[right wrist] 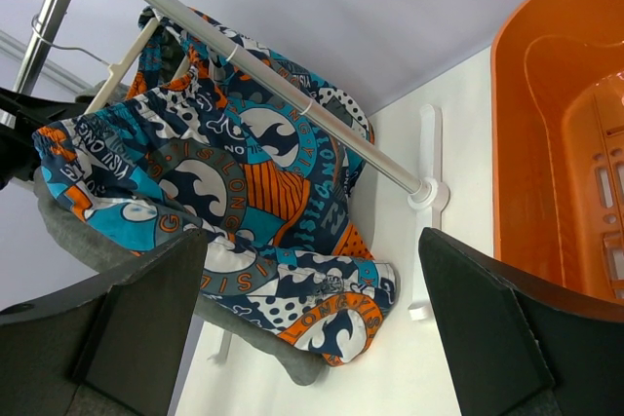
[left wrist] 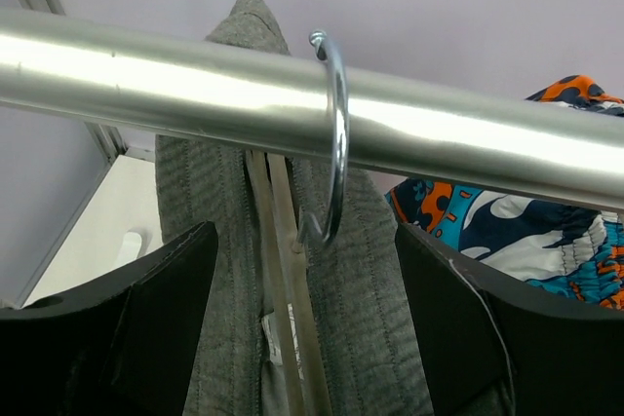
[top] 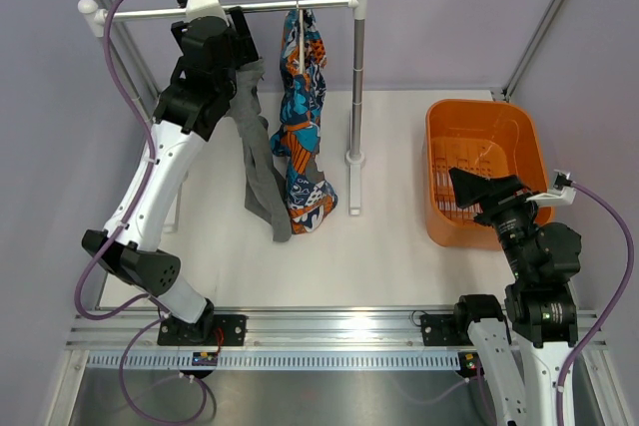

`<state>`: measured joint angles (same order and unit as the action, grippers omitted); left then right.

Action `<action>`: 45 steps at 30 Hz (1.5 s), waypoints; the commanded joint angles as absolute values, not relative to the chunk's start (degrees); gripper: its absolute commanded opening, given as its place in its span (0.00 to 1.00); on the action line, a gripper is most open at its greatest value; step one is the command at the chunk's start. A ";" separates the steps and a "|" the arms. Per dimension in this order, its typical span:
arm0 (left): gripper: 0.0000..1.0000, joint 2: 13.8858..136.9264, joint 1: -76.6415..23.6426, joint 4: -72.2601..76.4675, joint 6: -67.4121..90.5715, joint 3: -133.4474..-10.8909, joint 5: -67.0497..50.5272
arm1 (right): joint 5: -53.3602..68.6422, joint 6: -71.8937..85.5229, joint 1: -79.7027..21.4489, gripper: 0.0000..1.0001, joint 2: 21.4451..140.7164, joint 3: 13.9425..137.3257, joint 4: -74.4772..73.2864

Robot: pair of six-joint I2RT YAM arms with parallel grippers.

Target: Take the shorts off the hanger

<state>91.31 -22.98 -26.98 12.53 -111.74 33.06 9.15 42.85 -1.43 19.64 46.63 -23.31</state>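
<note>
The shorts (top: 303, 117), in teal, orange, white and black print, hang from the rail (top: 260, 10) on a cream hanger (top: 298, 42). In the right wrist view the shorts (right wrist: 224, 192) hang with both legs down, and the hanger (right wrist: 125, 63) shows at their top. My left gripper (top: 240, 37) is open just under the rail, to the left of the shorts. Its fingers (left wrist: 127, 319) stand either side of a grey garment (left wrist: 375, 280) on its own hanger with a metal hook (left wrist: 336, 143). The shorts (left wrist: 526, 231) show at that view's right edge. My right gripper (top: 479, 190) is open and empty, far right of the shorts.
The rack's upright post (top: 356, 87) stands just right of the shorts on a white foot. An orange basket (top: 439, 147) sits at the right, beside my right gripper; it also shows in the right wrist view (right wrist: 526, 163). The grey garment (top: 255, 147) hangs down beside the shorts.
</note>
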 commanded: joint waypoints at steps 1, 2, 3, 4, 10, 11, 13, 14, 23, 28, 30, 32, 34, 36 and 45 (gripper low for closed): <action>0.76 90.97 -22.94 -24.08 11.43 -113.29 35.60 | 9.32 42.45 -1.14 1.00 19.51 46.67 -23.38; 0.72 90.88 -22.94 -24.08 11.43 -113.29 35.68 | 9.40 42.54 -1.14 1.00 19.42 46.50 -23.38; 0.69 90.88 -22.94 -24.17 11.43 -113.29 35.60 | 9.40 42.63 -1.23 1.00 19.42 46.41 -23.29; 0.66 90.79 -22.94 -24.17 11.34 -113.29 35.42 | 9.32 42.63 -1.23 1.00 19.42 46.23 -23.12; 0.51 91.32 -22.85 -24.52 10.37 -113.03 35.68 | 9.32 43.07 -1.23 1.00 19.42 46.14 -23.03; 0.50 91.23 -22.94 -24.43 10.28 -112.85 35.77 | 9.40 43.15 -1.14 1.00 19.42 46.14 -23.03; 0.46 91.32 -22.85 -24.43 10.20 -112.76 35.42 | 9.40 42.98 -1.23 0.99 19.34 46.23 -23.11; 0.45 91.41 -22.94 -24.52 10.20 -112.76 35.42 | 9.40 42.89 -1.23 1.00 19.25 46.23 -23.29; 0.16 91.41 -22.94 -23.99 9.41 -113.38 33.14 | 9.23 42.54 -1.14 0.99 19.16 46.49 -23.64; 0.00 90.35 -22.94 -24.61 8.70 -114.26 32.70 | 9.58 42.36 -1.23 1.00 19.60 46.58 -23.29; 0.00 89.83 -22.94 -24.70 8.26 -115.13 32.43 | 9.84 42.36 -1.23 0.99 20.04 46.67 -23.12; 0.00 89.56 -22.85 -25.13 8.17 -116.01 32.26 | 10.11 42.28 -1.23 0.99 20.21 46.67 -22.77; 0.00 89.21 -22.94 -25.66 8.09 -117.33 31.64 | 10.28 42.36 -1.23 0.99 20.57 46.76 -22.50; 0.00 89.03 -22.94 -25.93 7.91 -118.30 30.77 | 10.72 42.19 -1.23 0.99 20.92 46.84 -22.15; 0.00 87.02 -23.03 -27.33 6.94 -122.43 28.30 | 10.90 41.40 -1.23 1.00 21.97 47.64 -21.89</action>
<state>90.91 -22.98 -32.21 7.77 -119.26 29.87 9.74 42.35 -1.43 21.19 46.26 -23.86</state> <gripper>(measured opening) 0.033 0.993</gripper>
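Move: The left hand's open fingers already straddle the neck of the grey shorts' hanger, which sits about at the hand point. The rail is some 5 cm above, straight over it; the grey shorts' body hangs roughly 15 cm below, about level fore and aft. The printed shorts' hanger is about 15 cm to the right, level fore and aft. From the right hand, the grey hanger lies some 25 cm ahead, 45 cm left and 10 cm higher. The left fingers close on the grey hanger's neck, then lift it about 4 cm, easing back 2 cm. ##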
